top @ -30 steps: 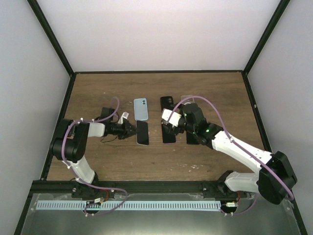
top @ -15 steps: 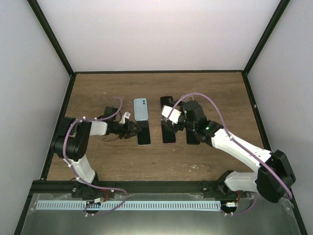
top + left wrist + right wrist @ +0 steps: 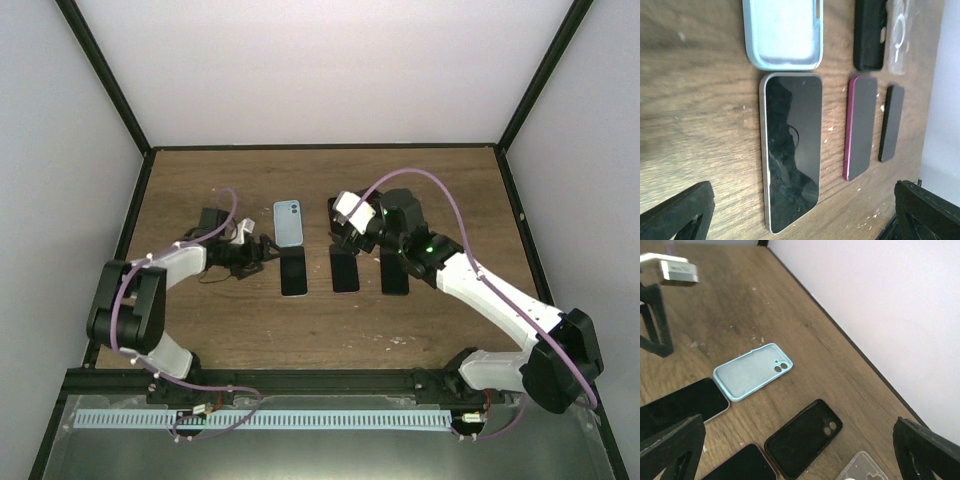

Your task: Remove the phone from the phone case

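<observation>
A silver-edged phone (image 3: pixel 790 150) (image 3: pixel 293 271) lies screen up on the table, bare, just in front of an empty light blue phone case (image 3: pixel 785 32) (image 3: pixel 289 222) (image 3: pixel 752 371). My left gripper (image 3: pixel 261 250) (image 3: pixel 802 200) stands open beside the phone's left edge, its fingers (image 3: pixel 680 212) wide apart and touching nothing. My right gripper (image 3: pixel 347 232) (image 3: pixel 800 440) hangs open above an empty black case (image 3: pixel 804 444) (image 3: pixel 341 209), holding nothing.
A magenta-edged phone (image 3: pixel 345 270) (image 3: pixel 860 127) and a black phone (image 3: pixel 394 272) (image 3: pixel 891 122) lie in a row right of the first. A clear case (image 3: pixel 862 467) (image 3: pixel 899 30) sits right of the black one. Black frame rails (image 3: pixel 520 215) border the table.
My left gripper has opened, let go of the silver-edged phone and drawn back to the left. My right gripper has risen higher toward the back.
</observation>
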`<control>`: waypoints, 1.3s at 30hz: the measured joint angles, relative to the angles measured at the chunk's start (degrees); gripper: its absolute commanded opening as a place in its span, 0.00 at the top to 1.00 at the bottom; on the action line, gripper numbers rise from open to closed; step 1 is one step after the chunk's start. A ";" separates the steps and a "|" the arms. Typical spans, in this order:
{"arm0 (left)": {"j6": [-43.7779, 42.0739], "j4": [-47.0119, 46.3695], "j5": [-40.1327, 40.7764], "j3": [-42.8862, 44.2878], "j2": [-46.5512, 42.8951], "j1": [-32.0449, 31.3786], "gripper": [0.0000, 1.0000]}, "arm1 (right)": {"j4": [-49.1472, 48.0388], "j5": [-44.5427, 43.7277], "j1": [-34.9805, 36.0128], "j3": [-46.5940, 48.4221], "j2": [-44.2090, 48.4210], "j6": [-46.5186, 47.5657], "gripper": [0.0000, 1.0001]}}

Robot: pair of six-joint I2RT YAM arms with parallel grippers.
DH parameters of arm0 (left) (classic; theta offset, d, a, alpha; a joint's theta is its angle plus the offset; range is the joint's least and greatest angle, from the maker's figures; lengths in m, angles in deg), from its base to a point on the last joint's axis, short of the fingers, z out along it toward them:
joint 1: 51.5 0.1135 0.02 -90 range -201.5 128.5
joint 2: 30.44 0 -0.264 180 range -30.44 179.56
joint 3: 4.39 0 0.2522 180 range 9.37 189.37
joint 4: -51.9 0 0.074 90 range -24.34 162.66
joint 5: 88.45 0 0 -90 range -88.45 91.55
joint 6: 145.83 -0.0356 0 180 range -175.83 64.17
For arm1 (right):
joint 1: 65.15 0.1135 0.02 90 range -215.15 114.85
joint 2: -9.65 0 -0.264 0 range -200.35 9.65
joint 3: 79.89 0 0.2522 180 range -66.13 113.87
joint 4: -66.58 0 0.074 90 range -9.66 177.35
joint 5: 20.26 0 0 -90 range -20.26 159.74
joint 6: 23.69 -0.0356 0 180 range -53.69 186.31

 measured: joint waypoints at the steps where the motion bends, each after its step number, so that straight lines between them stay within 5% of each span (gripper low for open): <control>1: -0.50 1.25 0.28 0.42 -1.49 1.36 0.00 | 0.20 0.39 -0.70 0.61 0.00 -1.31 0.00; 10: -8.98 9.20 4.37 10.08 -15.06 8.85 0.00 | 0.55 1.33 -10.34 1.86 0.20 -16.72 0.00; 18: -16.33 5.40 15.61 7.21 -25.38 16.02 0.00 | -1.31 -2.19 -21.40 -3.23 4.59 -26.80 0.00; 30: -20.98 -22.40 32.28 -23.76 -38.07 16.06 0.00 | -24.39 -10.36 -27.76 -39.82 19.50 -29.33 0.00; 39: -23.08 -55.10 35.54 -36.41 -26.05 14.10 0.00 | -50.60 -11.50 -27.82 -53.22 16.06 -27.28 0.00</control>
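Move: The bare silver-edged phone lies about 9 cm to the left hand's right, 3 cm back and 6 cm below. The light-blue case is roughly 14 cm farther out than that phone; the magenta-edged phone lies about 14 cm to the silver-edged phone's right, level with it. From the high right hand the silver-edged phone is some 15 cm left, 2 cm back and 24 cm below. Both open hands leave the phone, the left arching 18 cm left, the right 23 cm right, then down. ##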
